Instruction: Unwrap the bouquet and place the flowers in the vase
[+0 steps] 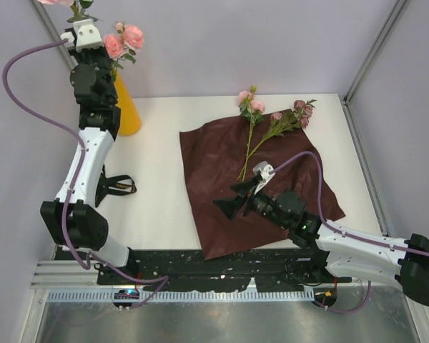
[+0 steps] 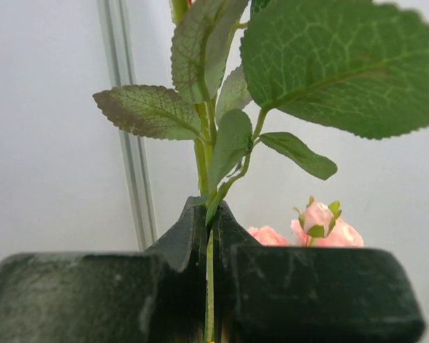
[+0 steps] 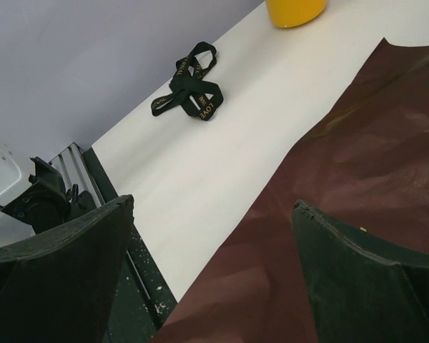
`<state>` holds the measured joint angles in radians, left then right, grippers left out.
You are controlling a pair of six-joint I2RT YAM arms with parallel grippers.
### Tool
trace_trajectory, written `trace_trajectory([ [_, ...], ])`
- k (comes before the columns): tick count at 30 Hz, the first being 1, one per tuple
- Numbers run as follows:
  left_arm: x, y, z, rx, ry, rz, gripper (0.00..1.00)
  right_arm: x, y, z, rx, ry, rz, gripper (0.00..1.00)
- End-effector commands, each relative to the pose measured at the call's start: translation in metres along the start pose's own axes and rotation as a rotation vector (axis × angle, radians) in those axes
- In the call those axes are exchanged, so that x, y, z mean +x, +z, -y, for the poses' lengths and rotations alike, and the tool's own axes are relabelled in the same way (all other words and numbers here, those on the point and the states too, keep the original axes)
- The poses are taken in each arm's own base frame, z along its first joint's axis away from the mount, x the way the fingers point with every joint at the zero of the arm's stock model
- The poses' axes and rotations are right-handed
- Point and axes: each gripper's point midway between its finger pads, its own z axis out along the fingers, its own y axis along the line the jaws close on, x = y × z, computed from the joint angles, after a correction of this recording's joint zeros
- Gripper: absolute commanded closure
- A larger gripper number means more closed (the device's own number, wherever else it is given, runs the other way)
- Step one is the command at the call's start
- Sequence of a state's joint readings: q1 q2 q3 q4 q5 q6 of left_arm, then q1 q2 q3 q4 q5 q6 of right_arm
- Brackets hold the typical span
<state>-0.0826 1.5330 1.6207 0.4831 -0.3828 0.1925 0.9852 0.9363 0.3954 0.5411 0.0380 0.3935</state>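
Note:
The yellow-orange vase (image 1: 126,107) stands at the back left, and two pink roses (image 1: 123,39) rise from about its mouth. High above it, my left gripper (image 1: 80,20) is shut on a thin green leafy stem (image 2: 209,286); those roses (image 2: 322,225) show beyond the fingers. The bouquet lies unwrapped: the dark red paper (image 1: 222,157) is spread flat, with a pink rose stem (image 1: 250,106) and a mauve stem (image 1: 299,111) on its far part. Over the paper's near left side, my right gripper (image 1: 236,196) is open and holds nothing (image 3: 214,207).
A loose black ribbon (image 1: 118,187) lies on the white table left of the paper, beside the left arm, and shows again as a ribbon (image 3: 189,89) in the right wrist view. Frame posts and grey walls close in the back corners. A black rail (image 1: 200,261) runs along the near edge.

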Motion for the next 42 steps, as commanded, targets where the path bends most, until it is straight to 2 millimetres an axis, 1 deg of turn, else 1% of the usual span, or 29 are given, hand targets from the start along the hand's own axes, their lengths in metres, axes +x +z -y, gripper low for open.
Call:
trace_trajectory([
  [1, -0.011, 0.012, -0.003, -0.020, 0.002, 0.084, 1.00, -0.033, 0.006, -0.010, -0.026, -0.025, 0.089, 0.04],
  [6, 0.017, 0.014, 0.006, 0.011, 0.024, 0.066, 1.00, -0.030, 0.007, -0.006, -0.016, -0.027, 0.083, 0.05],
  [9, 0.034, 0.012, 0.007, 0.008, 0.031, 0.049, 1.00, -0.032, 0.008, -0.006, -0.019, -0.025, 0.089, 0.05],
  [16, 0.083, 0.013, 0.013, 0.022, 0.061, -0.043, 1.00, -0.032, 0.007, -0.005, -0.015, -0.020, 0.087, 0.05],
  [19, 0.104, 0.009, 0.017, 0.035, 0.064, -0.099, 1.00, -0.033, 0.006, -0.005, -0.014, -0.018, 0.089, 0.05],
  [20, 0.111, 0.007, 0.018, 0.039, 0.058, -0.116, 0.99, -0.034, 0.006, -0.005, -0.014, -0.018, 0.092, 0.04],
  [21, 0.122, 0.003, 0.018, 0.042, 0.056, -0.139, 0.95, -0.033, 0.006, -0.005, -0.013, -0.017, 0.091, 0.05],
  [24, 0.140, -0.007, 0.023, 0.074, 0.036, -0.186, 0.89, -0.033, 0.006, -0.005, -0.012, -0.011, 0.090, 0.05],
  [25, 0.145, -0.009, 0.025, 0.084, 0.033, -0.207, 0.86, -0.034, 0.005, -0.005, -0.012, -0.011, 0.091, 0.05],
  [26, 0.153, -0.012, 0.026, 0.091, 0.037, -0.233, 0.79, -0.034, 0.005, -0.005, -0.013, -0.009, 0.093, 0.04],
  [27, 0.158, -0.015, 0.028, 0.101, 0.037, -0.259, 0.67, -0.035, 0.005, -0.005, -0.012, -0.005, 0.093, 0.05],
  [28, 0.164, -0.020, 0.028, 0.105, 0.033, -0.279, 0.57, -0.036, 0.005, -0.006, -0.013, -0.003, 0.096, 0.05],
  [30, 0.175, -0.031, 0.032, 0.137, 0.013, -0.311, 0.31, -0.037, 0.005, -0.006, -0.011, 0.003, 0.095, 0.05],
  [31, 0.180, -0.038, 0.037, 0.176, 0.010, -0.326, 0.21, -0.038, 0.005, -0.006, -0.009, 0.005, 0.098, 0.05],
  [32, 0.180, -0.045, 0.042, 0.215, 0.006, -0.334, 0.13, -0.039, 0.005, -0.005, -0.001, 0.005, 0.094, 0.04],
  [33, 0.184, -0.052, 0.044, 0.239, 0.006, -0.351, 0.07, -0.040, 0.004, -0.006, 0.000, 0.007, 0.096, 0.05],
  [34, 0.184, -0.057, 0.045, 0.256, 0.006, -0.364, 0.02, -0.044, 0.002, -0.006, 0.004, 0.009, 0.102, 0.05],
  [35, 0.187, -0.063, 0.046, 0.270, 0.008, -0.387, 0.00, -0.042, 0.001, -0.005, 0.013, 0.010, 0.093, 0.05],
  [36, 0.188, -0.069, 0.045, 0.280, 0.013, -0.410, 0.00, -0.047, 0.000, -0.005, 0.021, 0.017, 0.105, 0.05],
  [37, 0.189, -0.074, 0.045, 0.289, 0.018, -0.426, 0.00, -0.047, -0.001, -0.002, 0.041, 0.023, 0.101, 0.05],
  [38, 0.188, -0.080, 0.042, 0.292, 0.019, -0.440, 0.00, -0.051, -0.002, -0.001, 0.051, 0.034, 0.110, 0.05],
  [39, 0.191, -0.086, 0.042, 0.300, 0.022, -0.457, 0.00, -0.049, -0.003, 0.004, 0.083, 0.043, 0.096, 0.05],
  [40, 0.187, -0.091, 0.040, 0.305, 0.020, -0.460, 0.00, -0.054, -0.003, 0.004, 0.093, 0.055, 0.103, 0.05],
  [41, 0.187, -0.098, 0.039, 0.314, 0.020, -0.473, 0.00, -0.050, -0.004, 0.009, 0.128, 0.058, 0.083, 0.05],
  [42, 0.185, -0.103, 0.038, 0.320, 0.016, -0.479, 0.00, -0.055, -0.004, 0.009, 0.136, 0.068, 0.086, 0.05],
])
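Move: The yellow vase, goal of the rose held upright in the left fingers, stands roughly 13 cm ahead of that hand and 5 cm to its left, its middle some 42 cm below. The heads of the roses already in it are about 17 cm ahead, 3 cm right and 7 cm down; the black ribbon lies some 13 cm back, 4 cm left, 54 cm down. From the right hand the vase is about 42 cm ahead, 38 cm left and 9 cm down. The rose, still pinched by its stem at first, is lowered towards the vase as the left hand sinks and eases about 7 cm forward. Some 15 cm down the fingers open wide and let go of the stem; the hand keeps sinking to about 24 cm below its start, tipping down some 30 degrees and swinging a little clockwise, then draws back about 3 cm with a slight drift right. ##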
